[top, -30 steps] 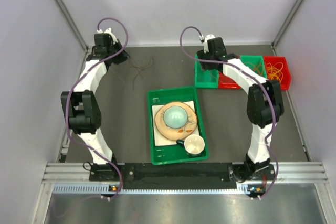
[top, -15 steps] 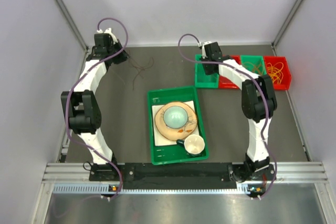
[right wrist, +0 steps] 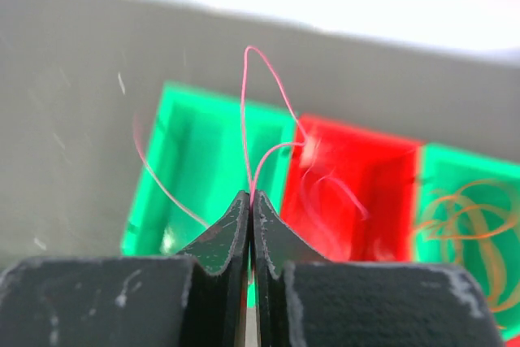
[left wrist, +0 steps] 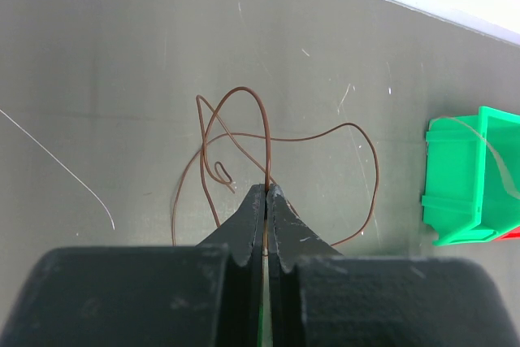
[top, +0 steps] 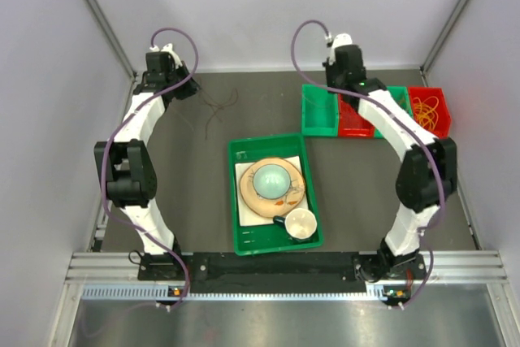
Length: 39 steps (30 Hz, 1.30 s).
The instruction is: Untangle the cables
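Observation:
My left gripper [left wrist: 266, 189] is shut on a thin brown cable [left wrist: 266, 132], pinched at the fingertips. The rest of that cable lies in tangled loops on the grey table [top: 213, 110] ahead of it. My right gripper [right wrist: 251, 195] is shut on a thin pink-red cable [right wrist: 244, 111] and hangs raised over the bins. That cable loops upward, one end trails left over the green bin [right wrist: 203, 168], and blurred strands hang over the red bin [right wrist: 357, 201]. Orange-brown cables [right wrist: 463, 217] lie in the green bin beside it.
A row of green and red bins [top: 321, 115] stands at the back right; the far red bin holds yellow-orange cables [top: 424, 109]. A green tray [top: 237, 201] in the middle holds a plate, a bowl [top: 270, 178] and a cup [top: 300, 222]. Walls close both sides.
The right gripper has closed on the pink-red cable, and the right arm has lifted up and back from the left green bin. The left arm has not moved.

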Motion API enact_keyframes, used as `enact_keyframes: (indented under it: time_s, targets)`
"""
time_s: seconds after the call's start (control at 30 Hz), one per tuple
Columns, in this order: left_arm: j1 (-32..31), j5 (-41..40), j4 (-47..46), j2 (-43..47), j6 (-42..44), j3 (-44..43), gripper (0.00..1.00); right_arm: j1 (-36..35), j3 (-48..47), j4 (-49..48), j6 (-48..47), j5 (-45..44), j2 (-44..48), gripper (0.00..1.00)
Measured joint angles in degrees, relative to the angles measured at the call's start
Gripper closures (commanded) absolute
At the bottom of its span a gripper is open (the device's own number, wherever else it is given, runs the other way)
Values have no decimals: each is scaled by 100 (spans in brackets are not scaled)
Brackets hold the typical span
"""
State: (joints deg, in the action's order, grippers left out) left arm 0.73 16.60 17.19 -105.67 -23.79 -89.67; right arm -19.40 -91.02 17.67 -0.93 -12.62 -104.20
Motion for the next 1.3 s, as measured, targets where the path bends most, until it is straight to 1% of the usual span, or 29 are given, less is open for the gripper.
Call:
enact_keyframes:
  time_s: [0.13, 0.3, 0.5, 0.87, 1.0, 1.3]
  targets:
    - [0, -2, 0, 0, 2, 0, 100, 225, -63, -225, 197, -4, 763, 100]
    - [0, 0, 0, 0, 0, 0, 100, 638, -437, -297, 341, -4, 1049, 100]
    - [0, 0, 0, 0, 0, 0, 100, 999, -538, -308, 503, 13, 1051, 100]
    - [0, 2, 2, 0, 2, 0, 100, 1189, -490, -321, 667, 48, 992, 100]
    - [0, 2, 2, 0, 15, 0, 100, 1311, -387, -334, 719, 46, 804, 100]
    - [-2, 2, 4, 0, 28, 0, 100, 1331, -271, -299, 763, 122, 223, 100]
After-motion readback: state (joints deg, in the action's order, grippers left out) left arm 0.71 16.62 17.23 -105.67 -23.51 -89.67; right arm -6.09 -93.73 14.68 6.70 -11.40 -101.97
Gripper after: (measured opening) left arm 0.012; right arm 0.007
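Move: The right hand, gripping the pink cable, has the middle red bin about 10 cm to its right, roughly level with it and 16 cm below. The empty green bin lies almost under the hand, some 2 cm left; the other green bin, with orange cable, is about 21 cm right, also level. From the left hand, which still holds the brown cable, that red bin is some 46 cm right, about level. Right hand lifts the pink cable 15 cm, swings 11 cm right over the red bin, then lowers 10 cm. ##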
